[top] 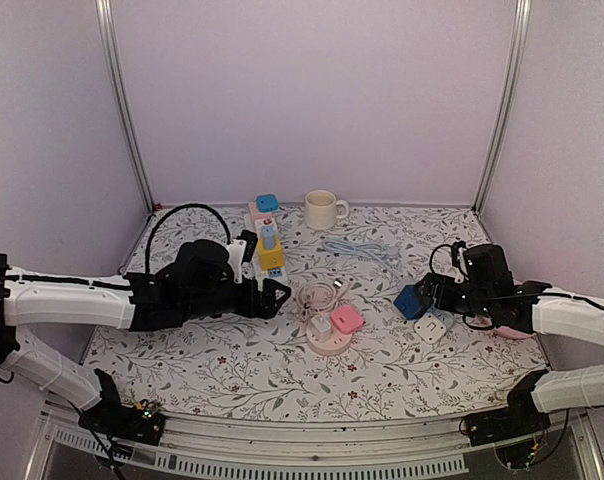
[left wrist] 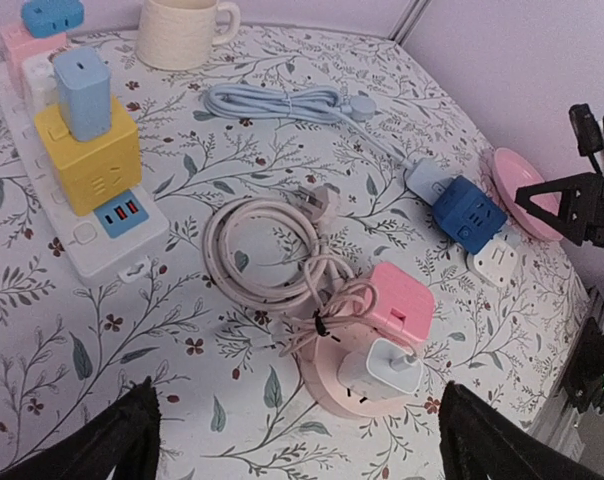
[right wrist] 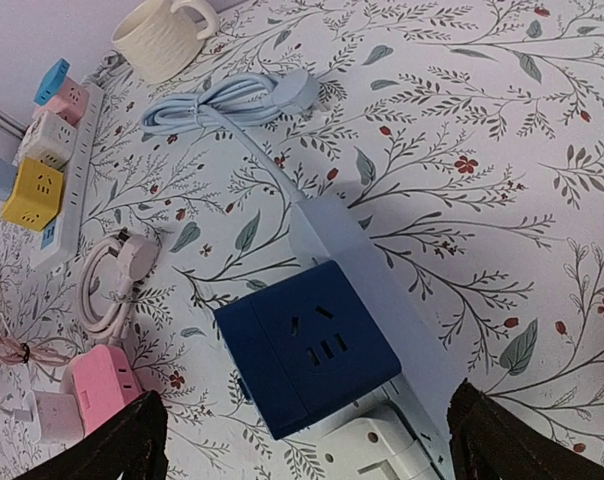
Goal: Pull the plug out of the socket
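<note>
A round pink socket (top: 331,345) (left wrist: 325,388) lies mid-table, bearing a white plug (top: 322,327) (left wrist: 381,368) and a pink cube adapter (top: 346,318) (left wrist: 400,302). My left gripper (top: 275,297) (left wrist: 297,402) hovers open just left of it, touching nothing. To the right a dark blue cube plug (top: 412,301) (right wrist: 307,345) sits on a light blue socket strip (right wrist: 354,255) beside a white adapter (top: 432,329) (right wrist: 374,452). Open and empty, my right gripper (top: 432,293) (right wrist: 307,420) hangs over the blue cube with a finger on each side.
A white power strip (left wrist: 87,240) at the back left carries a yellow cube (top: 271,256) and a light blue plug (top: 268,236). A cream mug (top: 323,209) stands at the back. A coiled pink cable (left wrist: 267,250), a light blue cable (top: 360,248) and a pink plate (left wrist: 527,190) lie nearby.
</note>
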Tool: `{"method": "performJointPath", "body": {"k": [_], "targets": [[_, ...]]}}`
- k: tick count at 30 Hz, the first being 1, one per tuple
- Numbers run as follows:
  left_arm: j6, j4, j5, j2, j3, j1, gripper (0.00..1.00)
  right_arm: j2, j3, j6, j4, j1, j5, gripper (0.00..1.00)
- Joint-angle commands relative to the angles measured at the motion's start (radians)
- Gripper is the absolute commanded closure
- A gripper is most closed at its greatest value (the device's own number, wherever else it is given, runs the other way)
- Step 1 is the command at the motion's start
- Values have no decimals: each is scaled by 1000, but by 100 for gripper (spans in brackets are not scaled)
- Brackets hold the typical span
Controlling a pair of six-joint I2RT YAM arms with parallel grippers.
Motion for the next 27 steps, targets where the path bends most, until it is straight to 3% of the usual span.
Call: {"method": "performJointPath", "body": {"k": [1,7,14,20,27], "targets": [[3,-41,-57,69,101,-89,3,-21,-35,17,-11,-70,-63,1],[-6,-157,-140,267,280,-168,3,-3,-109,8,58,-151,-199,1],[-18,-183,-156,350,348,-194,3,86,-163,60,208,-120,-348,1],[-10,-190,-143,325,354,-180,3,218,-73,160,262,119,-289,0],[72,-231,-17,385,532,-148,3,162,-47,159,147,144,-51,1]]}}
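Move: The navy socket cube on the grey power strip lies about 3 cm ahead of the open right hand, 3 cm to its left and 8 cm below; the white block is some 4 cm back, 1 cm to that hand's right and 9 cm below. From the open left hand, the cube is roughly 7 cm ahead, 29 cm right and 13 cm below, and the pink block 2 cm ahead, 15 cm right and 14 cm below. The grey strip with the navy cube is pushed along the table towards the pink block by the open right hand, which first sinks beside the strip with a slight swing right, then sweeps left about 10 cm while drawing back, and at the end lifts slightly. The left hand, open, travels right some 10 cm towards the cube, dipping and rising again. ##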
